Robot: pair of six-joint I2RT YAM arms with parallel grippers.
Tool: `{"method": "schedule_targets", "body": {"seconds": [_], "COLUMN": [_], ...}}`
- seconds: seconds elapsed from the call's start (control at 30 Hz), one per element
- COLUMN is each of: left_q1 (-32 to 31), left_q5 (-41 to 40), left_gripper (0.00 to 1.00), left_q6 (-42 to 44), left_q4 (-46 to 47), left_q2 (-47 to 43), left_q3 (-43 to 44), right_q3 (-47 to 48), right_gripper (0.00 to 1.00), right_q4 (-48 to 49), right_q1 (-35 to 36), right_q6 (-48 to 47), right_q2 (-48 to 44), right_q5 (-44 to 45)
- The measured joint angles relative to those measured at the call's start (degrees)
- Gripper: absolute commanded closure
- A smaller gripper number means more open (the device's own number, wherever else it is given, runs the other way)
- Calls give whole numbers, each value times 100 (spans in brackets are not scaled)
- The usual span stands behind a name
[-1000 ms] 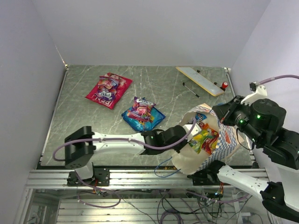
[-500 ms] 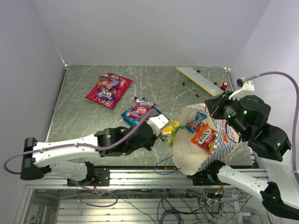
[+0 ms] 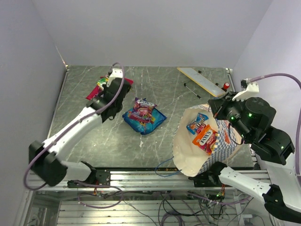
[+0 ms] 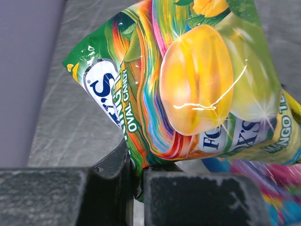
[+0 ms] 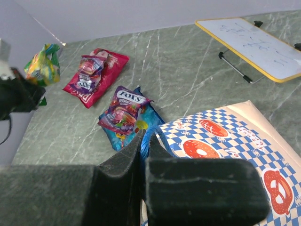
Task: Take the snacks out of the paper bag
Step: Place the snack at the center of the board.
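The paper bag (image 3: 221, 148) lies on its side at the near right, mouth facing left, checkered side up (image 5: 225, 136). My right gripper (image 3: 225, 106) (image 5: 146, 141) is shut on its blue string handle. Two snacks show inside the mouth, a blue one (image 3: 197, 123) and an orange-red one (image 3: 206, 136). My left gripper (image 3: 105, 86) (image 4: 137, 184) is shut on the edge of a yellow-green packet (image 4: 197, 84) (image 5: 43, 66), which hangs above the far left of the table, beside the red-pink packet (image 3: 125, 84) (image 5: 101, 70). A blue packet (image 3: 149, 123) lies mid-table with a purple one (image 3: 143, 107) on top.
A small whiteboard (image 3: 201, 81) (image 5: 254, 40) lies at the far right with its folding stand leg (image 3: 193, 91) and a red-capped item (image 3: 226, 86) beside it. Walls close the table on the left and far sides. Cables hang below the near edge.
My left arm pulled the yellow-green packet out of the bag's mouth and swung it across to the far left. My right gripper kept its hold on the handle.
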Motion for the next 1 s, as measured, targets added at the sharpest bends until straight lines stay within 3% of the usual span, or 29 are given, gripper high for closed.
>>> {"method": "schedule_targets", "body": {"seconds": [0.27, 0.43, 0.67, 0.73, 0.9, 1.0], "left_q1": [1488, 1770, 1888, 1902, 1934, 2015], "left_q5": [-413, -612, -382, -271, -107, 24], "left_gripper": [93, 93, 90, 80, 42, 33], "left_q6": [758, 1224, 1368, 1392, 1342, 1182], "left_q4": [962, 1440, 1600, 1635, 1576, 1480], "left_q2": [2483, 3512, 4092, 4266, 4590, 4597], "left_q3": [1060, 1585, 1635, 1648, 1698, 1700], "right_q3": [323, 382, 485, 492, 501, 501], "right_gripper": [100, 100, 100, 100, 100, 100], "right_q4": [17, 170, 345, 378, 393, 389], "right_q1": [0, 0, 0, 0, 0, 0], "right_q6": [-275, -503, -890, -953, -992, -977], "right_q2": [396, 597, 870, 922, 1014, 1027], "right_q5": [-118, -155, -153, -155, -179, -199]}}
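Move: The left gripper holds the green candy bag. The red bag, with a purple snack bag on top, lies about 14 cm ahead of it, 4 cm to its left and some 22 cm below. The blue bag, topped by another purple snack bag, is level with the left hand but about 15 cm to its right, also some 22 cm down. From the right hand, the red bag lies roughly 25 cm ahead, 39 cm left and 37 cm below. Bring the left gripper, with the green candy bag, about 16 cm forward and 8 cm left while sinking, then go almost straight down, 17 cm in all, onto the red and purple pile. Tip the fingers some 15 degrees further down and spread them at the bottom. With the right gripper, keep pinching the paper bag's blue handle and shift it about 5 cm forward and left. ##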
